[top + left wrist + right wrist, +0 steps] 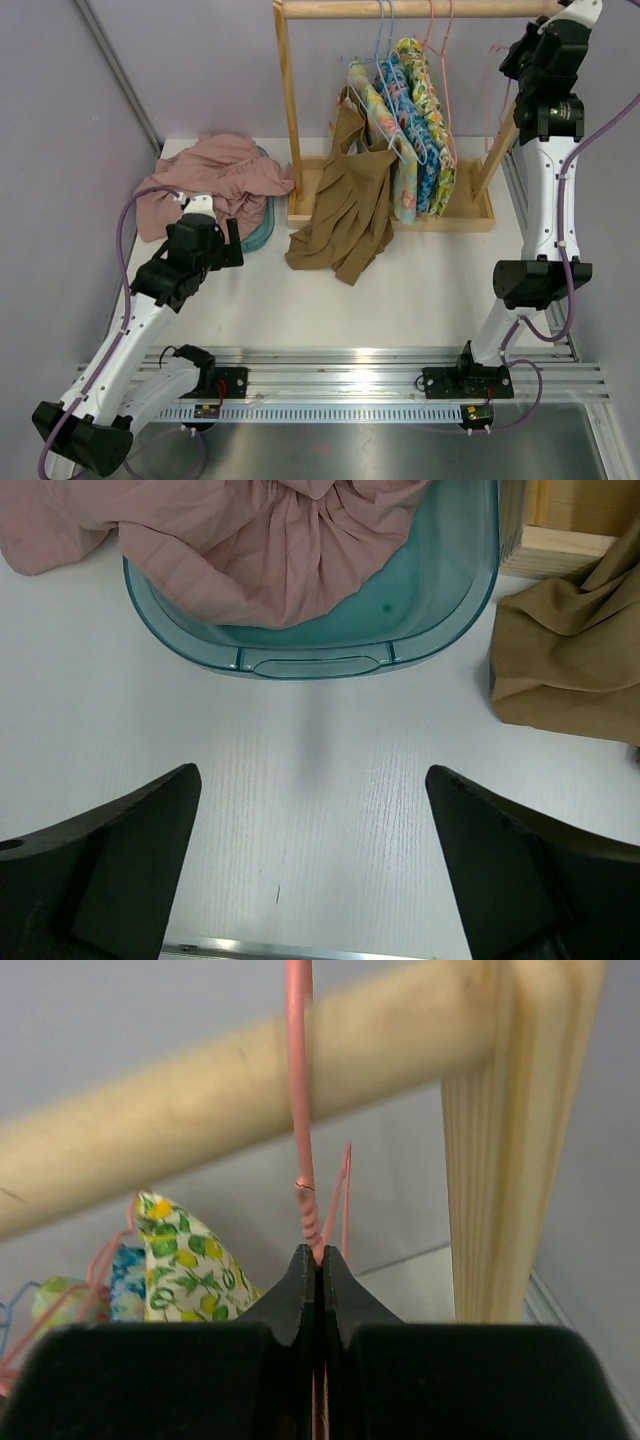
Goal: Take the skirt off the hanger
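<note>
My right gripper, high at the right end of the rack, is shut on the twisted neck of a pink wire hanger. The hanger hooks over the wooden rod. No cloth shows on the held hanger. Floral skirts hang on other hangers to its left, the green and yellow one nearest. A brown skirt droops from the rack's left side onto the table. My left gripper is open over bare table, just in front of the tub.
A teal tub at the back left holds a crumpled pink garment that spills over its rim. The rack's wooden upright stands right beside my right gripper. The rack's base tray sits at the back of the table.
</note>
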Controlling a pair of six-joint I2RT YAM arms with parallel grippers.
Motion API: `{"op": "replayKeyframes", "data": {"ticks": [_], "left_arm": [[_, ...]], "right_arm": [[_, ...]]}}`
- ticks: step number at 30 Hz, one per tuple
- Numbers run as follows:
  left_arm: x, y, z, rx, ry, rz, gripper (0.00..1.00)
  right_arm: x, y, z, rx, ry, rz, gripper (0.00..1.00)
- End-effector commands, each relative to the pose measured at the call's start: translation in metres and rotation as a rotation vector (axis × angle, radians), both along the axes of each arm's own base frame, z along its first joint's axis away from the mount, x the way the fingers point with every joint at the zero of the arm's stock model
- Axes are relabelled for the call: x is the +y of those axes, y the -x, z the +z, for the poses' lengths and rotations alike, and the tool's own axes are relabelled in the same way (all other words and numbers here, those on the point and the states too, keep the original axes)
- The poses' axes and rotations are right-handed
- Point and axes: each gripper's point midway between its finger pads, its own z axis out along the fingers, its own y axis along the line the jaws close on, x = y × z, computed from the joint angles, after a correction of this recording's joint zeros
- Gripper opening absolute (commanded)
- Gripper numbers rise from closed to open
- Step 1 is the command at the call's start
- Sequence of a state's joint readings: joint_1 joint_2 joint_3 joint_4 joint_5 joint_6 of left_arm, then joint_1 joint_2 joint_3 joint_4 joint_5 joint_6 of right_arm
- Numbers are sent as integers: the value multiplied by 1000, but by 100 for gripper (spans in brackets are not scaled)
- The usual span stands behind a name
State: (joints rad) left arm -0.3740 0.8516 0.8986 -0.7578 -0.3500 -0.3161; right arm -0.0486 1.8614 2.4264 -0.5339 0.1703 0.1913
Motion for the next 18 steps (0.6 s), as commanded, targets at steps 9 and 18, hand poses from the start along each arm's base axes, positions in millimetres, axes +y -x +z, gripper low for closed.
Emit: {"op": "replayKeyframes", "data": {"ticks": [9,18], "left_arm": [[-7,-8,14,-55,14,-8,99],[-3,0,17,-44,15,5,99]], "right_arm": [[-8,19,-23,16,-44,-36,41],[27,61,28,-73,-102,141,99]]}}
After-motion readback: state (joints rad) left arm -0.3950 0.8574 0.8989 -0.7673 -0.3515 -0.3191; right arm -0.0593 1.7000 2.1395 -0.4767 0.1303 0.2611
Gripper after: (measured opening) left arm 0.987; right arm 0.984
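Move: The empty pink hanger is already pinched by its neck in the right hand. Its place, the right end of the wooden rod, lies about 3 cm ahead of that hand and 6 cm above, neither left nor right. The rack's right post stands roughly 6 cm to the hand's right and 3 cm ahead; the lemon-print garment hangs some 15 cm left, 2 cm ahead and 15 cm lower. From the left hand the rod's end is about 30 cm ahead, 58 cm right and 38 cm up. The hanger's hook is lowered over the right end of the rod as the right hand drops quickly by about 3.5 cm, edging slightly forward. The hand then stays at that height while its fingers spread wide and let go of the neck, and draws straight back some 3 cm, the open jaws still on either side of the wire. ##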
